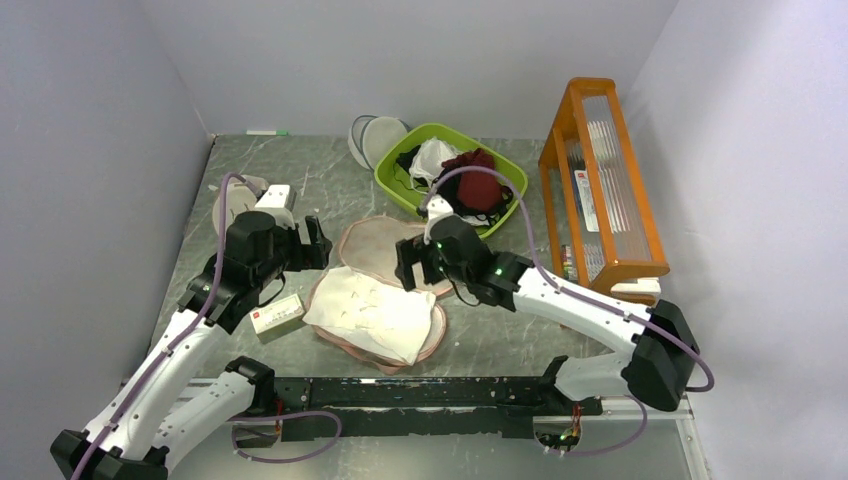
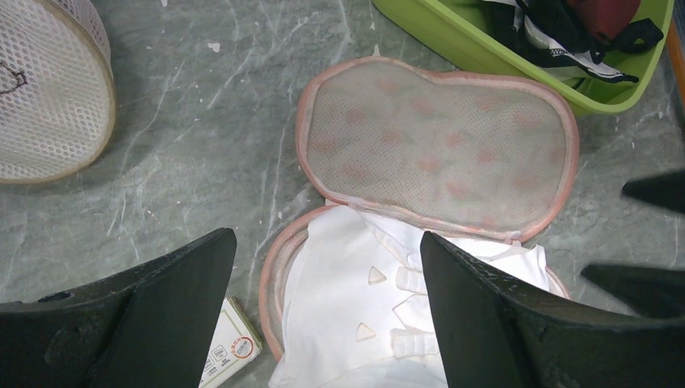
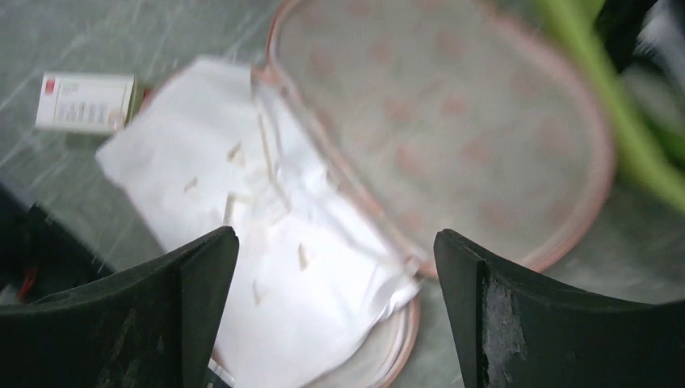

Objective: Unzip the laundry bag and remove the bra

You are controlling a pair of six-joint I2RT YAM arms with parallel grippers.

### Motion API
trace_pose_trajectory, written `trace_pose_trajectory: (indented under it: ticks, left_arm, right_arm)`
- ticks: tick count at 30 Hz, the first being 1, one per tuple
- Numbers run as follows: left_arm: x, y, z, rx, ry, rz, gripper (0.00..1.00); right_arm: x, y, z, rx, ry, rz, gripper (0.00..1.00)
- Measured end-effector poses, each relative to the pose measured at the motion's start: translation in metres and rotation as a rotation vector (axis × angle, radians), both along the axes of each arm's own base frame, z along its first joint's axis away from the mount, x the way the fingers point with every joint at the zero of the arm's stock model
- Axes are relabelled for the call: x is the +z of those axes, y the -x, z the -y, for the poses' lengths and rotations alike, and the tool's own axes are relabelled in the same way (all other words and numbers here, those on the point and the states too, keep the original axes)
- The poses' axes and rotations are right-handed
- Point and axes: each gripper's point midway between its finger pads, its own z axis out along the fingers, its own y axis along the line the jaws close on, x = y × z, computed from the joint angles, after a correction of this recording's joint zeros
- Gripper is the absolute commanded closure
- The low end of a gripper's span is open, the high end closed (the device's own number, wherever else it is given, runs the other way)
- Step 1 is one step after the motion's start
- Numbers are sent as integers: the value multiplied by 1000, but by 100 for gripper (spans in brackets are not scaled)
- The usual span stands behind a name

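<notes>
The peach-pink laundry bag [image 1: 372, 247] lies unzipped and spread open at the table's middle, its beige lining up [image 2: 436, 145] [image 3: 452, 129]. The cream-white bra [image 1: 368, 314] rests loose on the bag's near half [image 2: 355, 307] [image 3: 202, 170], spilling over its rim. My left gripper [image 1: 318, 243] hovers open over the bag's left edge with nothing between its fingers [image 2: 327, 236]. Over the right end of the bag my right gripper [image 1: 410, 270] is open and empty too [image 3: 335, 234]. That view is motion-blurred.
A green basket [image 1: 400, 178] with dark red and white garments stands behind the bag. An orange rack [image 1: 600, 180] is at the right. Round pouches lie at the back [image 1: 375, 140] and far left [image 2: 48, 89]. A small box [image 1: 278, 318] sits left of the bag.
</notes>
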Motion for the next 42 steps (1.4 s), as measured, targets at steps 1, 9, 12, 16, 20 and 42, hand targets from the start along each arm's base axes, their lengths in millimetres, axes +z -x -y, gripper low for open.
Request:
trace_pose_trajectory:
  ticks: [1,9,12,16,20,42]
  left_arm:
    - [0,0,0,0,0,0,4]
    - [1,1,0,-3,4,4,4]
    - [2,2,1,-8,8,7,3]
    - [5,3,2,-16,16,16,3]
    - [6,3,3,-20,20,21,3]
    - [6,2,4,-24,19,20,3]
  right_arm:
    - [-12,10,1,6,-18,-48,8]
    - [-56,72,14,16,-142,-283,14]
    - [-54,77,15,-7,-181,-313,21]
    - [-64,85,21,-56,-224,-369,44]
    - [-84,90,33,-132,-223,-418,49]
    - [-147,83,28,-227,-268,-500,63]
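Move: The bra lies on the open laundry bag, its middle about 7 cm back and 8 cm left of the right hand and some 16 cm below. From the same hand, the bag's opened flap is 5 cm ahead and 3 cm left, the green basket 18 cm ahead and 8 cm right, and the small box 8 cm back and 26 cm left. From the left hand, the bra is roughly 8 cm back, 12 cm right and 19 cm below. The right hand sinks some 15 cm and back about 8 to the bra's right edge, tilting down, half closing. ##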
